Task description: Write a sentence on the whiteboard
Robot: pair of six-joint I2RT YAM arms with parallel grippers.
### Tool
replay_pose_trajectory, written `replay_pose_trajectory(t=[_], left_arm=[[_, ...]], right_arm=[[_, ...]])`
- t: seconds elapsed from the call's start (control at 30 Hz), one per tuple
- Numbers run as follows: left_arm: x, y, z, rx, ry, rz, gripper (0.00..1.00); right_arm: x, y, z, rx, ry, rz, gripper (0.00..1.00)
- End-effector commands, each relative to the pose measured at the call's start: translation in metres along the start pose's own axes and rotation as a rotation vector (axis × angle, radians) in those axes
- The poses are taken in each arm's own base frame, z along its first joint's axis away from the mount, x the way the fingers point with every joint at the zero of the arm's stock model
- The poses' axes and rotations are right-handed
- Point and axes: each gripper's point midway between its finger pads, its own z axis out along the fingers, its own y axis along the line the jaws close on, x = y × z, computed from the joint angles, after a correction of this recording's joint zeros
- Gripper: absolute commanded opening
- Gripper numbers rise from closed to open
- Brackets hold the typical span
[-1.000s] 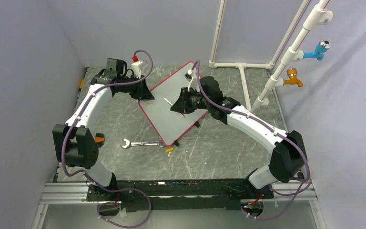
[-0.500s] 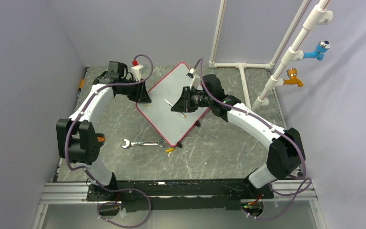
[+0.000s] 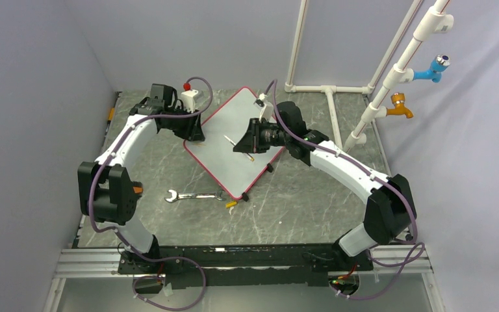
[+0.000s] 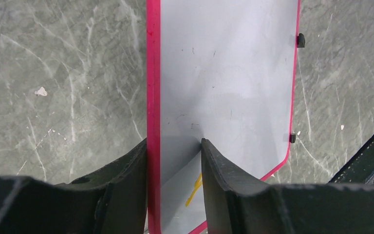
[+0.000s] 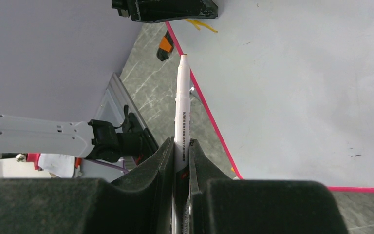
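Observation:
The whiteboard (image 3: 224,166), white with a red-pink rim, lies at an angle on the marbled table; the left wrist view shows it as whiteboard (image 4: 224,73). My left gripper (image 3: 195,133) is at its left edge. In its own view the left gripper (image 4: 174,141) is open and straddles the rim, one finger outside it and one over the white face with a gap. My right gripper (image 3: 242,144) hovers over the board's middle, shut on a white marker (image 5: 182,97) that is wholly over the white face. From above, the marker (image 3: 230,140) sticks out leftward.
A silver wrench (image 3: 191,195) and a small yellow piece (image 3: 231,205) lie on the table near the board's front corner. A white pipe frame (image 3: 328,91) with blue and orange taps stands at the back right. Faint yellow marks (image 4: 193,190) show on the board.
The left jaws have opened around the board's edge. The board has swung slightly left and settled lower. The right gripper with the marker has barely moved.

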Motion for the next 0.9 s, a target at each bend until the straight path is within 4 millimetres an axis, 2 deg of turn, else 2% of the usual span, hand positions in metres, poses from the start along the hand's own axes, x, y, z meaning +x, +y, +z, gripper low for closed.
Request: replay_pose_trajectory(t=[0.0,0.2,0.4,0.43,0.5,0.57,0.6,0.7,0.77,0.8,0.87], left_arm=[[-0.015,-0.002,-0.017,-0.040,-0.038,0.063,0.45],[-0.033,-0.007,-0.033,-0.058,-0.114,0.117,0.49],[-0.064,-0.026,-0.063,-0.077,-0.262,0.242,0.71],[-0.068,-0.033,-0.068,-0.078,-0.287,0.283,0.81],[-0.077,-0.041,-0.080,-0.124,-0.344,0.372,0.92],[-0.079,-0.049,-0.088,-0.153,-0.389,0.454,0.94],[-0.083,-0.057,-0.097,-0.160,-0.424,0.501,0.94],[-0.082,-0.083,-0.107,-0.115,-0.494,0.667,0.93],[-0.069,-0.112,-0.109,-0.040,-0.526,0.872,0.93],[-0.062,-0.122,-0.108,-0.033,-0.535,0.986,0.98],[-0.054,-0.138,-0.109,-0.057,-0.577,1.130,0.99]], right_arm=[[-0.012,0.021,-0.016,-0.044,-0.048,-0.038,0.00],[-0.011,0.023,-0.023,-0.035,-0.050,-0.047,0.00],[-0.005,0.026,-0.026,-0.048,-0.010,-0.056,0.00],[-0.002,0.027,-0.026,-0.054,0.003,-0.059,0.00],[-0.001,0.028,-0.029,-0.051,0.012,-0.072,0.00],[-0.001,0.028,-0.032,-0.043,0.016,-0.085,0.00],[0.000,0.028,-0.034,-0.041,0.019,-0.091,0.00],[0.000,0.034,-0.037,-0.057,0.042,-0.110,0.00],[0.001,0.039,-0.040,-0.069,0.058,-0.123,0.00],[0.001,0.040,-0.041,-0.073,0.066,-0.130,0.00],[0.000,0.044,-0.045,-0.077,0.074,-0.145,0.00]])
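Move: The marker pinched in the right hand has its middle roughly 12 cm to the left hand's right, 8 cm back and 6 cm above. The left fingers still straddle the whiteboard's rim, with the yellow mark about 2 cm back and 1 cm right, 1 cm below; the board's middle is some 11 cm right, 3 cm back. From the right hand, the board's middle lies about 5 cm ahead, 1 cm left and 8 cm below, the mark about 6 cm ahead and 11 cm left. Up off the whiteboard's rim goes the left hand, after a brief linger, rising some 13 cm and then also swinging back about 6 cm, while its fingers spread fully and the wrist tips up and turns clockwise, nearly 50 degrees in all. The right hand keeps its pinch on the marker and eases back about 3 cm and a little right, bobbing up and down as it goes. ##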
